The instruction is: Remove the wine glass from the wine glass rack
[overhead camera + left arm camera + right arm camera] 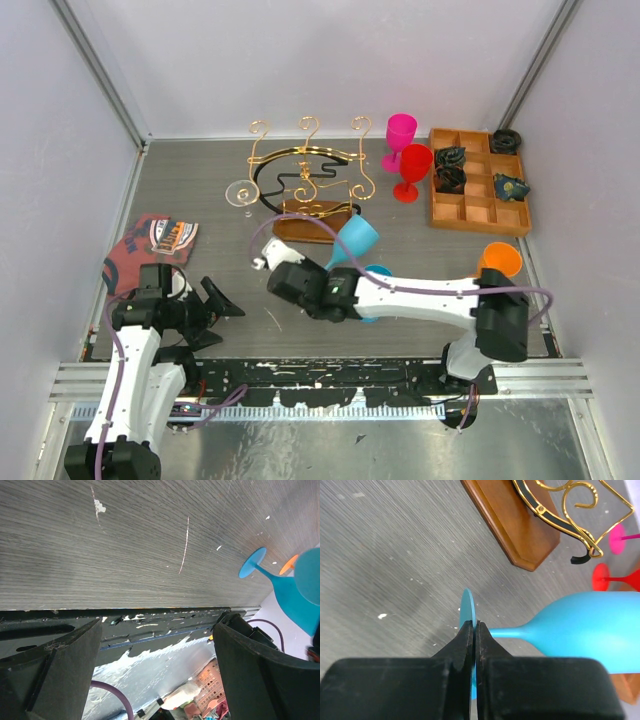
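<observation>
The gold wire wine glass rack [305,175] stands on its brown wooden base [512,522] at the back middle. A clear wine glass [240,194] hangs at the rack's left arm. My right gripper [475,625] is shut on the foot disc of a blue wine glass [585,630]. That glass is tilted on its side, its bowl [356,238] just in front of the base's right end and apart from the wire. The left gripper [155,670] stays open and holds nothing, low at the near left of the table [215,305].
Pink [401,135] and red [413,168] glasses stand right of the rack. An orange compartment tray [480,215] with dark items is at the back right. An orange glass [499,260] stands near the right arm. A printed cloth [150,245] lies at the left.
</observation>
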Available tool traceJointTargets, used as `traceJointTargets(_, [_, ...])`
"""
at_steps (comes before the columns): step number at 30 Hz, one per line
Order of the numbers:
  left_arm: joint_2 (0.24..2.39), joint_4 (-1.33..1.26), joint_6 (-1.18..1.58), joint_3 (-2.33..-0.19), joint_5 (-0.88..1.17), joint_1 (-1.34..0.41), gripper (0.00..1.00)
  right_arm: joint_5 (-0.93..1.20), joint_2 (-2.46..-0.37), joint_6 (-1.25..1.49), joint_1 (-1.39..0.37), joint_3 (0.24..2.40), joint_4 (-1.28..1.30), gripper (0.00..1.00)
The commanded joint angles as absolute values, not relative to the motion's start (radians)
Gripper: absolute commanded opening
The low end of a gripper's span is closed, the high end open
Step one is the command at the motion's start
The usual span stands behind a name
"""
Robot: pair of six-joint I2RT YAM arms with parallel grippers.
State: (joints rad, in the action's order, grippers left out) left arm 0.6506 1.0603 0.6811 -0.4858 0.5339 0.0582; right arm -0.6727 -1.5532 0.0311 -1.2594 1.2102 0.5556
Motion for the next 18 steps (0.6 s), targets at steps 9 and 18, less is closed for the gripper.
traceJointTargets(9, [0.654, 1.058, 0.668, -0.476, 0.566, 0.058, 0.98, -1.185, -1.844, 0.062, -1.321, 1.097, 0.433, 0.01])
traceJointTargets(18, [0.661, 1.059, 0.665, -0.475, 0.572, 0.058, 0.98, -1.274, -2.063, 0.106, -1.32, 1.147, 0.407, 0.01])
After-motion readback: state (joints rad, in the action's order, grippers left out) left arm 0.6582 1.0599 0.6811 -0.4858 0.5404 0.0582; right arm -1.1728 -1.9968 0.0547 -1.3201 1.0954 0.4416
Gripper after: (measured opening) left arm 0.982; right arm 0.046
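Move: The right hand still pinches the tilted blue wine glass by its foot; the bare table spot it is bound for lies about 15 cm below, 3 cm ahead and 5 cm to the right. The standing blue glass is about 10 cm to the right and 4 cm back, the rack's wooden base some 15 cm ahead and 2 cm left. From the left hand that spot lies about 25 cm right, 10 cm ahead. Keeping its pinch, the right hand lowers the blue glass about 11 cm, drifting right while rolling it some 35 degrees towards upright. ##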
